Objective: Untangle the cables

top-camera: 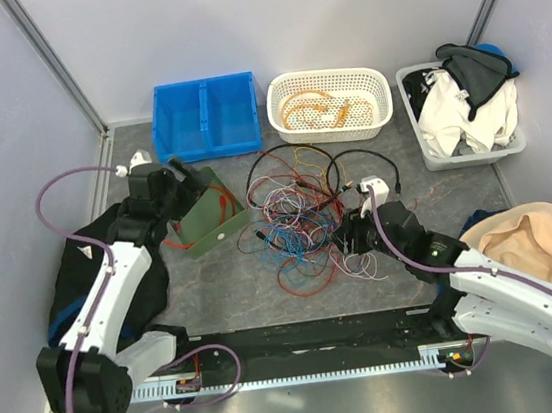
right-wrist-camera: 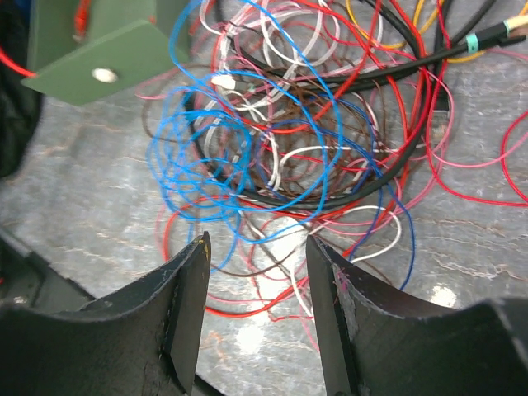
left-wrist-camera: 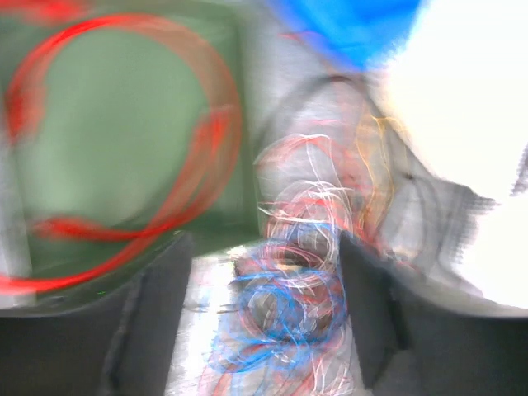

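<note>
The cables (top-camera: 298, 219) lie in one loose tangle of red, blue, black, white and pink wires on the table's middle. My left gripper (top-camera: 190, 177) is open and empty above the green tray (top-camera: 208, 225), left of the tangle. Its wrist view is blurred: a red cable loop (left-wrist-camera: 124, 132) lies in the green tray, and the tangle (left-wrist-camera: 297, 280) shows between my open fingers (left-wrist-camera: 371, 313). My right gripper (top-camera: 343, 241) is open at the tangle's right edge. In its wrist view the gripper (right-wrist-camera: 257, 272) is well above red and white strands, with the blue loops (right-wrist-camera: 223, 157) just ahead.
A blue bin (top-camera: 204, 114), a white basket (top-camera: 375, 114) holding orange cables and a grey bin (top-camera: 431, 152) of cloth stand along the back. A tan hat (top-camera: 527, 241) lies at the right, a black bag (top-camera: 74, 282) at the left. The green tray's corner (right-wrist-camera: 91, 58) shows upper left.
</note>
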`<state>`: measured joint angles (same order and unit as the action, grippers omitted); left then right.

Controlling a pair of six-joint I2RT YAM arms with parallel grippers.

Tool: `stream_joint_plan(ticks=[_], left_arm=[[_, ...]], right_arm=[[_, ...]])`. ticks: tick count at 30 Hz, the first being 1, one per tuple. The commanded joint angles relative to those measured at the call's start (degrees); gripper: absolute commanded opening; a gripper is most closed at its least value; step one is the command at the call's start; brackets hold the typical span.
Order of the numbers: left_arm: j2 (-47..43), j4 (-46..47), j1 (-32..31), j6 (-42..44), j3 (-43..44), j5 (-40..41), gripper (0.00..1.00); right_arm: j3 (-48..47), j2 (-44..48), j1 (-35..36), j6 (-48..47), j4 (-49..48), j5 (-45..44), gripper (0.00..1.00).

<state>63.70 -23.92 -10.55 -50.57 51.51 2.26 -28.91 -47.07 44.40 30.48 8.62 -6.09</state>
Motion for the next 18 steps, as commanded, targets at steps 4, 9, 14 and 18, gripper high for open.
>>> stream_joint_plan(ticks=[4, 9, 14, 18], left_arm=[[4.05, 8.28, -23.27, 13.48, 5.62, -4.55, 0.99], [10.39, 11.96, -31.81, 12.34, 0.46, -2.53, 1.0], [5.83, 27.48, -34.27, 6.21, -11.06, -1.05, 1.0], [2.22, 32.27, -34.98, 0.65, -18.36, 0.81, 1.0]], right_arm=[[-3.35, -7.77, 0.07, -0.16, -4.31, 0.2, 0.57], [-3.88, -6.73, 0.07, 0.28, -3.44, -1.55, 0.56], [-3.52, -4.17, 0.16, -1.73, -1.15, -10.25, 0.57], [-5.54, -7.06, -0.28, -0.34, -0.1, -15.0, 0.64]])
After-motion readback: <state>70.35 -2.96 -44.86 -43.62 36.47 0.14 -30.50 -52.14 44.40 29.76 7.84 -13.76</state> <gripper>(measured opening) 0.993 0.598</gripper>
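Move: The blue cable coil, on the near left side of the tangle, lies about 11 cm back and 19 cm right of the left hand, some 16 cm lower. The green box is almost straight under that hand, its middle about 2 cm back and 14 cm down. From the right hand, the blue coil is about 12 cm left, 1 cm ahead and 11 cm down; the white cable loops lie 6 cm back, 2 cm right and 12 cm down. Towards the blue cable coil, the left hand swings away from the green box, about 18 cm right and 10 cm back, arching up some 5 cm before sinking well below its starting height. It turns some 40 degrees clockwise and its fingers spread fully, with no contact to be seen. The right hand dips about 3 cm, comes most of the way back up and eases 2 cm forward, fingers still part open. ##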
